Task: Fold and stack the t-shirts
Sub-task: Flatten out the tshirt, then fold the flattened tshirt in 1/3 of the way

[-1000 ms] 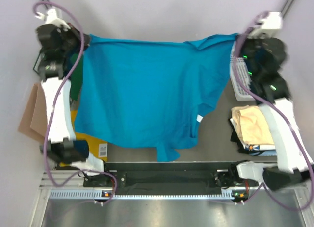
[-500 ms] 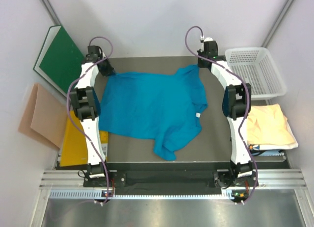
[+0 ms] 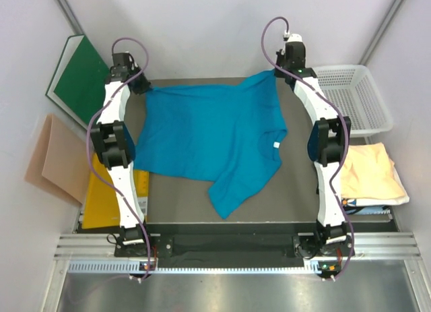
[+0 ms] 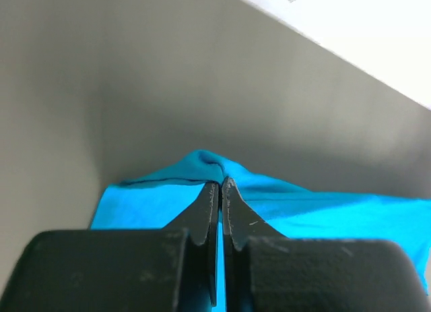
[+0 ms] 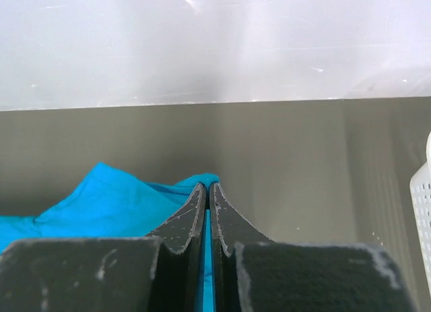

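A teal-blue t-shirt [image 3: 205,140] is spread over the middle of the grey table, its far edge pulled taut between both arms. My left gripper [image 3: 143,89] is shut on the far left corner; in the left wrist view the cloth [image 4: 202,165] is pinched between the jaws of the left gripper [image 4: 221,184]. My right gripper [image 3: 277,71] is shut on the far right corner, and the right wrist view shows blue cloth [image 5: 108,197] caught in the right gripper [image 5: 207,186]. A cream-tan t-shirt [image 3: 369,175] lies folded at the right edge.
A white mesh basket [image 3: 351,96] stands at the back right. A green board [image 3: 81,79] leans against the left wall, with a tan-pink paper sheet [image 3: 50,160] and a yellow envelope [image 3: 101,194] below it. The back wall is close behind both grippers.
A second ago both arms held the shirt high near the camera. They have since lowered it to the table and drawn its far edge back and taut.
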{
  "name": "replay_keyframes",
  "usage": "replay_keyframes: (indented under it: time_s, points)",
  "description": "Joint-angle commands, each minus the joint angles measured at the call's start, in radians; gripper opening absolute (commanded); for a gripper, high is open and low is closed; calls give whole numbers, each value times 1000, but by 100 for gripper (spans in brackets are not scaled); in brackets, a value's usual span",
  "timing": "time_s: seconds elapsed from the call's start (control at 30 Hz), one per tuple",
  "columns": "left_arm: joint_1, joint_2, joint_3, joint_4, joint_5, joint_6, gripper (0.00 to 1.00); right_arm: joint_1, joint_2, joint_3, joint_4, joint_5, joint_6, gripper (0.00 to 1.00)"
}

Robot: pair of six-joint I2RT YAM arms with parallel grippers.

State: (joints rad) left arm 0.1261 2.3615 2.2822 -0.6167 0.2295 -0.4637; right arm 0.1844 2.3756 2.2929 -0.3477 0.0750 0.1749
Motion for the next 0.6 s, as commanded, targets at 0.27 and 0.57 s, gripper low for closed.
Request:
replay_keyframes:
  time_s: [0.27, 0.57]
  points:
    - [46, -103, -171, -126, 1, 54, 0, 32, -328, -373, -22, -138, 120, 0]
    - [49, -84, -201, -221, -53, 71, 0, 52, -573, -642, -95, -175, 129, 0]
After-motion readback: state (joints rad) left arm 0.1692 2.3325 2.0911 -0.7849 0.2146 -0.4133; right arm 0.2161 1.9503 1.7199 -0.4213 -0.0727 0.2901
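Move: The teal t-shirt hangs by its far corners from both shut grippers and lies spread on the table behind them. From the left hand its middle is about 24 cm to the right, 13 cm back and 13 cm below; the yellow box lies some 14 cm left and 33 cm back. From the right hand the shirt's middle is about 24 cm left, 18 cm back and 17 cm below; the white basket stands roughly 33 cm right and 6 cm back. The shirt's far edge is brought back over its own spread body, both grippers keeping their pinch on the corners. The left hand goes down and back about equally, some 8 cm each way, while the right draws back faster, about 13 cm, sinking only slightly and drifting a little left. Both tip their fingers further down, by about 15 degrees. ##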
